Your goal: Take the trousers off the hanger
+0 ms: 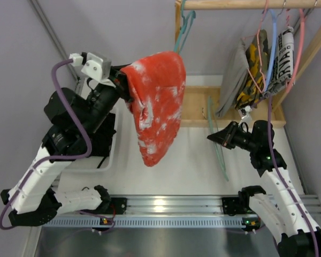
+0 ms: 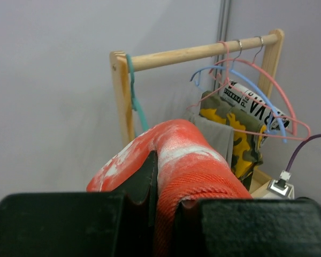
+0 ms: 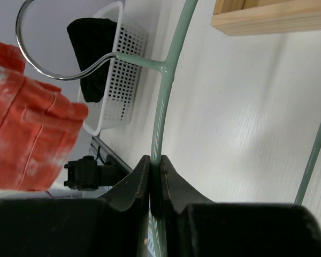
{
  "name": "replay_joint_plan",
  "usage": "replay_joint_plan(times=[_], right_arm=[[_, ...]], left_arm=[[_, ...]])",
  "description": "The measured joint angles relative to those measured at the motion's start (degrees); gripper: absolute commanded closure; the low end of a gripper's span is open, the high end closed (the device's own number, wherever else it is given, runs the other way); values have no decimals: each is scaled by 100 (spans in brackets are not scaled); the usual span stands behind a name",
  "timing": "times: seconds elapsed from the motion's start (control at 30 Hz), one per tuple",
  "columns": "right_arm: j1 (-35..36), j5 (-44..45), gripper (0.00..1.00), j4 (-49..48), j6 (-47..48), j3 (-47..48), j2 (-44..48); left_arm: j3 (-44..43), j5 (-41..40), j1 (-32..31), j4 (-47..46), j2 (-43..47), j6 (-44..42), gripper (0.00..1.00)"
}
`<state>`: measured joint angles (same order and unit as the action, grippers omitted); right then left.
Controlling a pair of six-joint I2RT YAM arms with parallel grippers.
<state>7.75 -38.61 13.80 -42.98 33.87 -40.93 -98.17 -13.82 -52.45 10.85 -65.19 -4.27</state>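
The red-orange trousers (image 1: pixel 158 107), blotched with white, hang folded in the air from my left gripper (image 1: pixel 126 87), which is raised at the left and shut on their upper edge. In the left wrist view the cloth (image 2: pixel 190 155) bulges up between the closed jaws of that gripper (image 2: pixel 168 187). My right gripper (image 1: pixel 214 138) is shut on a thin pale green hanger (image 1: pixel 220 155) low over the table, well apart from the trousers. In the right wrist view the hanger (image 3: pixel 166 80) runs up out of the right gripper (image 3: pixel 156 166). Its metal hook (image 3: pixel 40 72) is bare.
A wooden rack (image 1: pixel 241 4) stands at the back right with a teal hanger (image 1: pixel 184 27) and several hangers of clothes (image 1: pixel 257 69). Its wooden base (image 1: pixel 200 107) lies on the table. A white basket (image 3: pixel 117 75) holding something black sits at the left.
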Motion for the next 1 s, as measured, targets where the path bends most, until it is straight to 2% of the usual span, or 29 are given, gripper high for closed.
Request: replay_joint_plan(times=[0.17, 0.4, 0.67, 0.8, 1.0], right_arm=[[0, 2, 100, 96, 127, 2, -46], [0, 87, 100, 269, 323, 11, -127], [0, 131, 100, 437, 409, 184, -144], [0, 131, 100, 490, 439, 219, -153], [0, 122, 100, 498, 442, 232, -157]], left_arm=[[352, 98, 599, 699, 855, -46, 100], [1016, -201, 1945, 1143, 2168, -52, 100], [1541, -2155, 3397, 1545, 3040, -59, 100], [1572, -2752, 4054, 1803, 3108, -109, 100], [1567, -3521, 4822, 1864, 3165, -807, 100]])
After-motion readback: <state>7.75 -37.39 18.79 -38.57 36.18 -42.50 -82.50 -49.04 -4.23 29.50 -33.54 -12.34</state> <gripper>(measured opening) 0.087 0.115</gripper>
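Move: The white basket that the red trousers are meant for lies about 24 cm to the left of the left hand and some 8 cm farther out, roughly 54 cm below; the black trousers lie in it. The teal hanger on the rack is some 20 cm ahead of the left hand and 18 cm to its right, a little lower. From the right hand, which holds the green hanger, the basket is about 50 cm left, 8 cm ahead and 17 cm below. Keeping its pinch on the red trousers, already free of their hanger, the left hand sweeps them fast to the left, away from the rack and beyond the basket's middle towards the left wall, some 36 cm in all, while drawing back about 12 cm and sinking 8 cm. As it goes the hand swings round counter-clockwise by roughly 80 degrees, faster in the second half, and dips slightly, so that its fingers turn from forward-right to forward-left; they stay shut on the cloth. ##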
